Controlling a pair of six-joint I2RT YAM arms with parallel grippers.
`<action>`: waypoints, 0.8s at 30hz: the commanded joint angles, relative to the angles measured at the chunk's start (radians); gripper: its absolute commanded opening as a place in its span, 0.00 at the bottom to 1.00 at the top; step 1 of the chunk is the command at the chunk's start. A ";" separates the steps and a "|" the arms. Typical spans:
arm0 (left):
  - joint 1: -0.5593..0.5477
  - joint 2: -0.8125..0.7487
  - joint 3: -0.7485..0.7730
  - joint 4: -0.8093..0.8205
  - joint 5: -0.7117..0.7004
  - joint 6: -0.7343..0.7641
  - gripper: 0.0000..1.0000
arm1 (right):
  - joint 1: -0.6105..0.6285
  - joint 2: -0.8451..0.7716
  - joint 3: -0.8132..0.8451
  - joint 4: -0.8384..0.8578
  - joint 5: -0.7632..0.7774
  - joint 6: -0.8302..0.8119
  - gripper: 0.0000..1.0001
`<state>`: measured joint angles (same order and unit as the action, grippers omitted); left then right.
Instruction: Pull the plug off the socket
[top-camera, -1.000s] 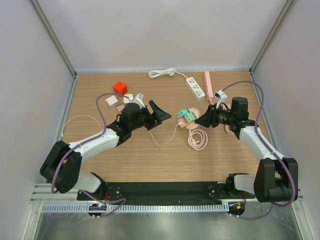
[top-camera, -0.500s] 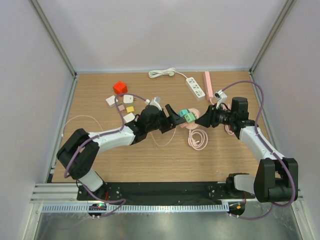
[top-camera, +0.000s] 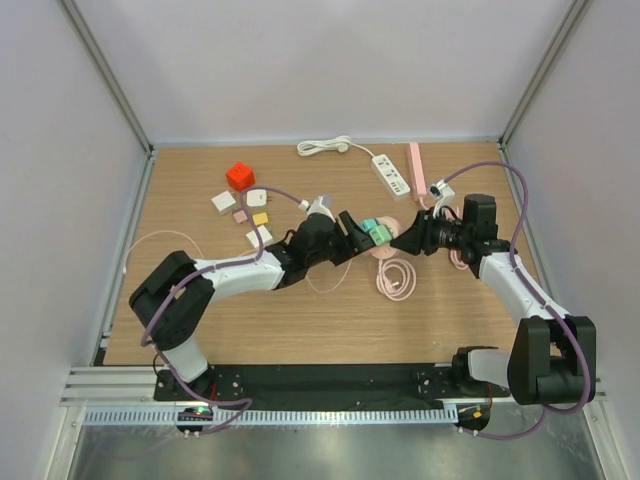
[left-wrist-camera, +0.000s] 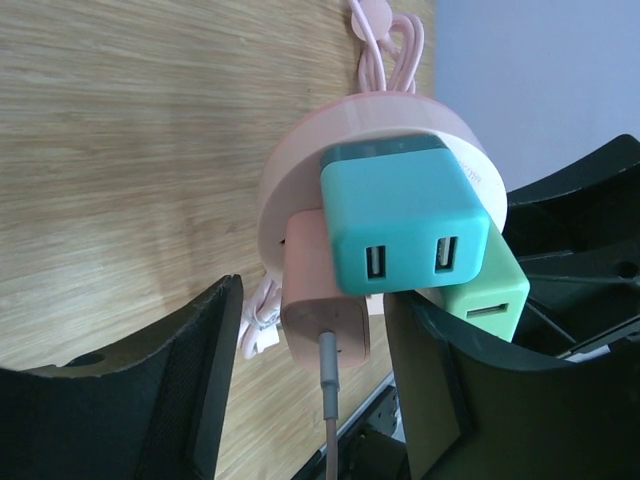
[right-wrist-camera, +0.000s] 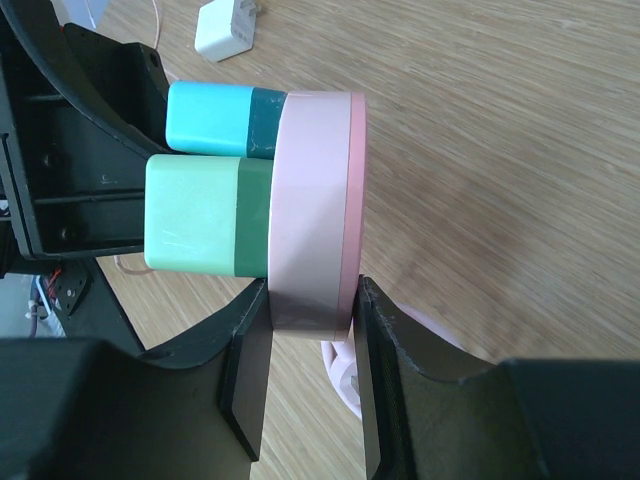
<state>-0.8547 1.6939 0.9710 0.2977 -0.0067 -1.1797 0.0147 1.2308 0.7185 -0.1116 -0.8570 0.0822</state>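
A round pink socket (top-camera: 386, 249) stands on edge, gripped across its rim by my right gripper (top-camera: 408, 238), which is shut on it (right-wrist-camera: 312, 300). Three plugs sit in the socket (left-wrist-camera: 300, 170): a teal one (left-wrist-camera: 400, 220), a light green one (left-wrist-camera: 485, 295) and a pink one (left-wrist-camera: 325, 300) with a cable (left-wrist-camera: 328, 400). My left gripper (left-wrist-camera: 315, 330) is open with its fingers on either side of the pink plug, not touching it. In the top view the left gripper (top-camera: 352, 235) is right at the plugs (top-camera: 372, 230).
A coiled pink cable (top-camera: 397, 278) lies just in front of the socket. A white power strip (top-camera: 390, 175) and a pink one (top-camera: 416, 168) lie at the back. A red cube (top-camera: 240, 176) and several small adapters (top-camera: 258, 200) are at the back left.
My left arm has swung right across the table, and its open gripper has reached the plugs. The right gripper and the socket have stayed in place.
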 joint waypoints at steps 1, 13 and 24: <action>-0.014 0.012 0.055 0.047 -0.067 0.005 0.61 | -0.027 -0.024 0.056 0.056 -0.056 0.019 0.01; -0.017 0.026 0.067 0.078 -0.076 0.037 0.00 | -0.032 -0.024 0.056 0.058 -0.053 0.021 0.01; -0.017 -0.008 0.032 0.083 -0.096 0.026 0.00 | -0.035 -0.019 0.056 0.058 -0.021 0.028 0.01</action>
<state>-0.8665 1.7191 1.0119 0.3244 -0.0605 -1.1717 -0.0154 1.2308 0.7200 -0.1135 -0.8539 0.0856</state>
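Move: The pink plug sits just beyond the open left fingertips, about 1 cm ahead, 1 cm to the right and 1 cm above the left hand's point. From that hand, the teal plug is some 4 cm ahead, 2 cm right and 2 cm up, and the green plug 3 cm ahead, 5 cm right and 1 cm up. For the right hand, already holding the round socket's rim, the pink plug is about 7 cm left, 1 cm back and level. Ease the left gripper about 1 cm forward and 1 cm up, edging slightly right, and close its fingers from both sides onto the pink plug beside the teal one; then stay there gripping it. Keep the right fingers' pinch on the socket while that hand draws about 1 cm to its right. ##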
